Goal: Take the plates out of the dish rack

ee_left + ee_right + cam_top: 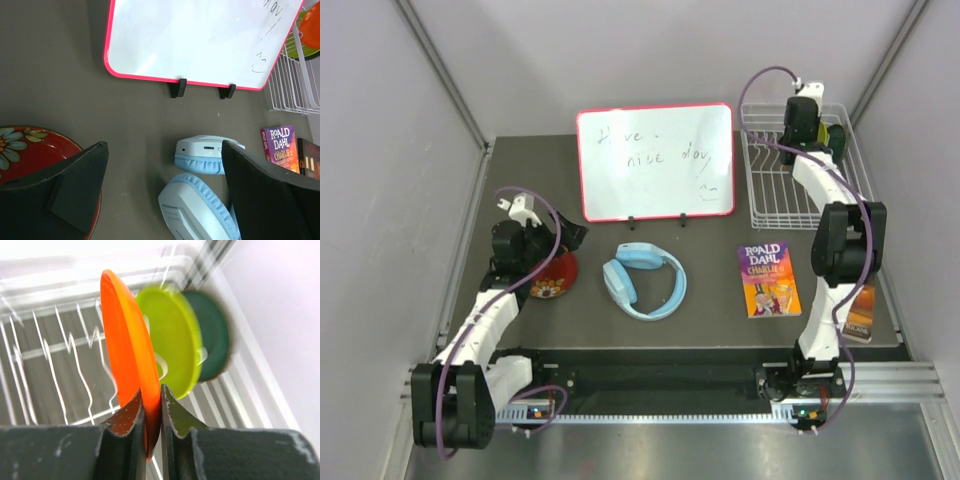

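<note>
The white wire dish rack stands at the back right. In the right wrist view, three plates stand on edge in the dish rack: orange, yellow-green and dark green. My right gripper is shut on the orange plate's lower rim, one finger on each face. A dark red plate with a flower pattern lies flat on the table at the left. My left gripper hovers open beside the dark red plate, with nothing between its fingers.
A red-framed whiteboard stands on two feet at the back centre. Blue headphones lie mid-table, to the right of the left gripper. A purple book lies to their right, and a dark book lies near the right arm. Walls close in both sides.
</note>
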Action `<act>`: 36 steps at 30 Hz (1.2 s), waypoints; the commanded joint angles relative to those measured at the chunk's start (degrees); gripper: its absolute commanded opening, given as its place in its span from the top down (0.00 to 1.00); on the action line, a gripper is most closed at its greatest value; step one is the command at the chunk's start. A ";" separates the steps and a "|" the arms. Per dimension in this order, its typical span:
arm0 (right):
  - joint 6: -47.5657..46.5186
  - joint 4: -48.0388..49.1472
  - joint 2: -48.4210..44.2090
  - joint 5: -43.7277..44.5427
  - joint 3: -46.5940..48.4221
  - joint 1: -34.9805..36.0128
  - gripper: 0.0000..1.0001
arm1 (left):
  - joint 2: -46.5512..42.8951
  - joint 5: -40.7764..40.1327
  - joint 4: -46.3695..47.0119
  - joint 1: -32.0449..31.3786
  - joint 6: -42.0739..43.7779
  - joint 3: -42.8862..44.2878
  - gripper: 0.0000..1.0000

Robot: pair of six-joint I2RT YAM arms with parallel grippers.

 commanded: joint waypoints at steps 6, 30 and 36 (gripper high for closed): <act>0.86 6.45 -25.91 5.51 -13.16 5.33 1.00 | -2.32 3.59 0.35 -0.92 0.75 3.10 0.01; 43.05 11.89 -68.49 -43.29 -62.75 23.27 1.00 | 9.37 2.63 14.32 -25.26 -6.11 9.79 0.01; 46.39 16.81 -68.15 -44.96 -66.26 26.17 1.00 | 11.74 1.31 18.35 -28.34 -7.69 10.40 0.01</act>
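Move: The right hand, already holding the orange plate, has the left hand's open fingers about 27 cm back and 57 cm to its left, nearly level. The green plate lies some 5 cm ahead, 7 cm right and 10 cm below; the dark green plate is 6 cm farther right. From the left hand, the orange plate is about 30 cm ahead and 58 cm right; the headphones are 6 cm back, 15 cm right and 14 cm below. The right hand keeps its pinch on the orange plate's rim and draws it back about 32 cm and left 27 cm towards the left hand, arching some 12 cm up before sinking again, while it turns about 45 degrees counter-clockwise and rolls its left side up. The left hand, fingers staying wide open, rises briefly, swings about 17 cm right over the headphones and turns some 30 degrees clockwise to meet the plate. ##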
